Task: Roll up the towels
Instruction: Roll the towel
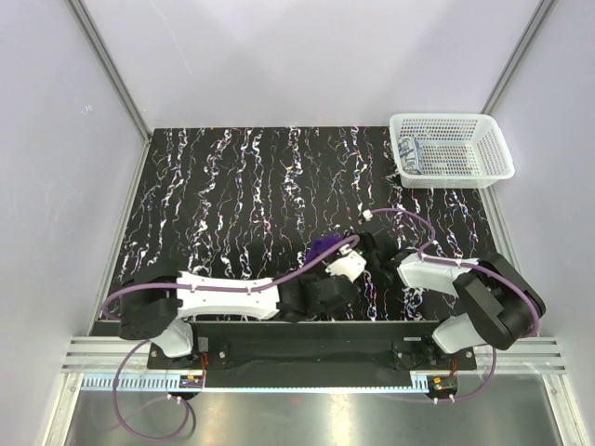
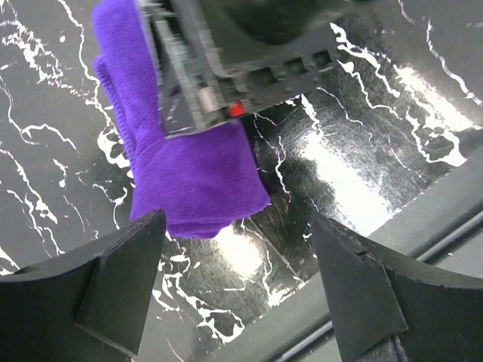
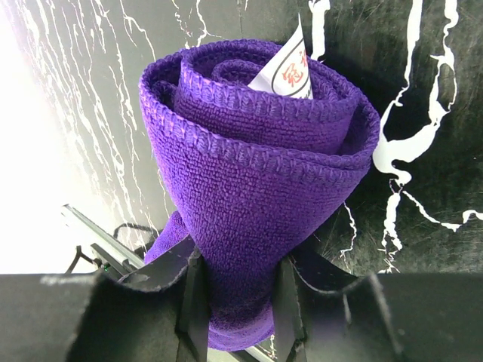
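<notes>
The purple towel (image 3: 256, 173) is rolled into a tight coil with a white label sticking out of its end. My right gripper (image 3: 238, 302) is shut on its lower end and holds it above the black marbled table. In the top view the purple towel (image 1: 323, 249) shows near the table's front middle, at the right gripper (image 1: 358, 246). My left gripper (image 2: 238, 279) is open and empty, just above and beside the purple towel (image 2: 189, 173). The patterned towel (image 1: 412, 153) lies rolled in the white basket (image 1: 483, 139).
The white mesh basket stands at the table's far right corner. The black marbled table (image 1: 232, 204) stretches left and back. The table's front edge and metal rail (image 2: 423, 226) lie close beside the left gripper.
</notes>
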Available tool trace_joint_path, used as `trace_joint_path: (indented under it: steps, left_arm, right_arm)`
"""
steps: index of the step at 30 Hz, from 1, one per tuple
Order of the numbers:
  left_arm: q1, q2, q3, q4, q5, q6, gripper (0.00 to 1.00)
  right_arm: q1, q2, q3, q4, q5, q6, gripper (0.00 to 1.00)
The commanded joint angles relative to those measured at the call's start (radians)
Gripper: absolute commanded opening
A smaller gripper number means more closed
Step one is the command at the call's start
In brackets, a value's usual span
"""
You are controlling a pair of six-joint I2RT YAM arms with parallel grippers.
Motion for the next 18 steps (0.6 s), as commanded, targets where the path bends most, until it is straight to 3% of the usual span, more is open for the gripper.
trace_joint_path:
  steps: [1,11,14,15,18]
  left_arm:
    - [-0.008,0.069,0.058,0.024,-0.091,0.06,0.84]
    - [0.009,0.25,0.131,-0.034,-0.114,0.051,0.85]
    - [0.048,0.276,0.154,-0.072,-0.097,0.025,0.65]
    - [0.07,0.29,0.159,-0.084,-0.091,0.005,0.49]
    - [0.098,0.306,0.164,-0.092,-0.063,-0.006,0.4]
  right_arm:
    - [0.015,0.02,0.02,-0.021,-0.015,-0.025,0.32]
    - [0.017,0.011,0.01,-0.027,-0.025,-0.022,0.32]
    - [0.018,0.001,0.005,-0.031,-0.033,-0.02,0.32]
    - [0.018,-0.005,0.005,-0.034,-0.033,-0.019,0.32]
    - [0.018,-0.022,0.006,-0.059,-0.032,-0.022,0.32]
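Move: The near end of the purple towel lies about 3 cm ahead of the left hand, 1 cm to its left and 6 cm below. The right gripper, still clamped on the towel, is some 8 cm ahead and 2 cm to the right of the left hand, 5 cm lower; the rolled end shows about 10 cm ahead and 1 cm left, also 5 cm down. From the right hand, the near end is roughly 6 cm back, 3 cm left, level in height. Drop the open left gripper about 5 cm onto the near end of the towel, easing forward 2 to 3 cm and rolling the wrist some 15 degrees so its left side rises. Once down, close the fingers to pinch the cloth between them. Keep the right gripper still, holding its grip on the roll. ##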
